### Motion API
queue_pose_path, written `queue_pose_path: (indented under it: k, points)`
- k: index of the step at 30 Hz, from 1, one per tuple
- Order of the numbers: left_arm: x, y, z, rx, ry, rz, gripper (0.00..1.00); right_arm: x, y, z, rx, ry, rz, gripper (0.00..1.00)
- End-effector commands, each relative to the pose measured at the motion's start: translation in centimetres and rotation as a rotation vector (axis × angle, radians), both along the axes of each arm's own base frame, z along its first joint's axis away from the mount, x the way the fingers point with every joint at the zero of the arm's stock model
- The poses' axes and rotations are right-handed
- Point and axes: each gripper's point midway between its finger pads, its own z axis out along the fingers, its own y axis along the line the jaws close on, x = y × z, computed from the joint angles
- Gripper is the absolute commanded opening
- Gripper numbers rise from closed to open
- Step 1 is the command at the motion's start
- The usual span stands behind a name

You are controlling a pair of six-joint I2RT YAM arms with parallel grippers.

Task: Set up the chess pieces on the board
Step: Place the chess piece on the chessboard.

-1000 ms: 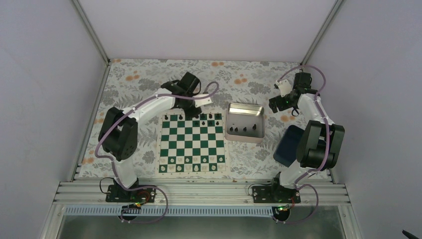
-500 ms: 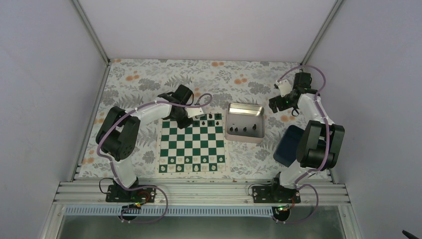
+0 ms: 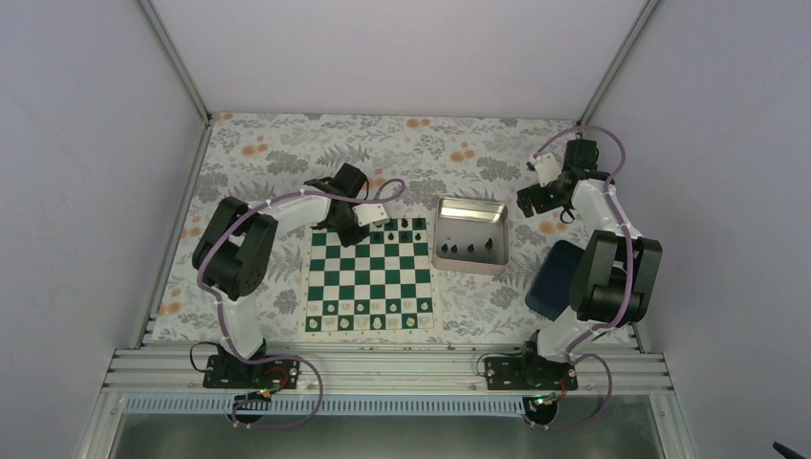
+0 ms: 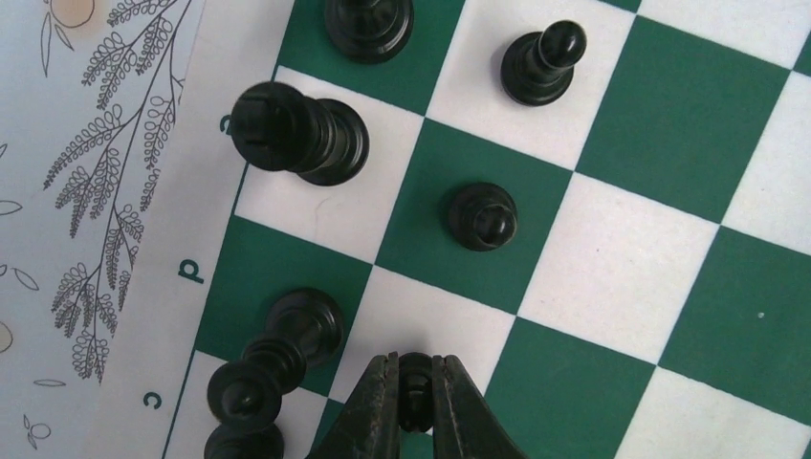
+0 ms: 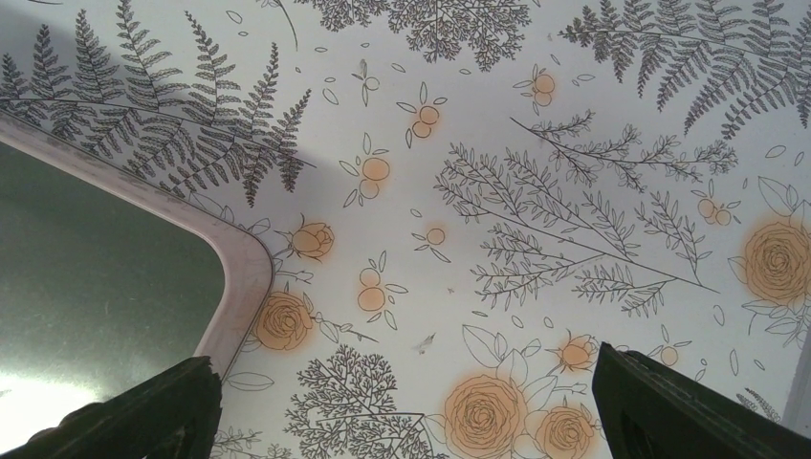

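The green-and-white board [image 3: 369,273] lies mid-table. Black chess pieces [image 3: 403,225] stand along its far edge, and more of them [image 3: 469,249] sit in the silvery tray. My left gripper [image 3: 357,229] is over the board's far side, near the middle. In the left wrist view, the left gripper [image 4: 413,368] is shut on a small black pawn [image 4: 414,394] just above a white square of the board [image 4: 669,124]. A rook [image 4: 296,134], two pawns [image 4: 481,215] and taller pieces [image 4: 277,354] stand close by. My right gripper [image 3: 536,196] is open and empty over the floral cloth, as the right wrist view also shows it [image 5: 411,421].
The silvery tray [image 3: 469,212] stands right of the board; its rounded corner [image 5: 239,277] shows beside my right gripper. A dark blue box [image 3: 550,282] lies near the right arm's base. Small white pieces [image 3: 368,323] line the board's near edge.
My left arm has swung from behind the board's far edge to over its far side, near the middle, and has hardly moved since. The right arm has stayed put.
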Motion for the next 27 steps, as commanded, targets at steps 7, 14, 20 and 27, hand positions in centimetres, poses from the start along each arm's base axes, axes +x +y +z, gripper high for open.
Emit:
queue_pose_path:
  k: [7, 14, 20, 27]
  points:
    - [0.7, -0.7, -0.1, -0.034, -0.002, -0.015, 0.07, 0.1, 0.0, -0.2, -0.011, 0.003, -0.001, 1.00]
    - [0.6, -0.8, -0.1, -0.036, 0.004, -0.014, 0.11, 0.0, 0.0, -0.3, -0.010, 0.007, 0.001, 1.00]
    - [0.8, -0.5, 0.8, -0.024, -0.009, -0.010, 0.28, 0.0, 0.1, -0.3, -0.006, 0.009, 0.007, 1.00]
    - [1.6, -0.4, 3.5, -0.009, -0.050, -0.015, 0.29, -0.1, 0.2, -0.4, -0.002, 0.011, 0.012, 1.00]
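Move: The left hand still grips the black pawn directly over its white square, second row from the far edge, with the board some 2 cm below. The queen stands on the green square about 4 cm ahead, and the king about 4 cm ahead and 4 cm to the right. Another pawn stands level with the hand, about 4 cm to the right. From the waiting right hand, that white square lies roughly 41 cm left, 8 cm back and 11 cm lower. The left hand stays in place over the white square at first, the pawn still pinched upright between its fingertips behind the queen, with no real shift or wrist turn. Then the fingers open partway, to a bit under a third of their range, and let go of the pawn on both sides, and the hand starts to lift straight off it by about 1 cm, edging slightly forward, the fingers still pointing down. ##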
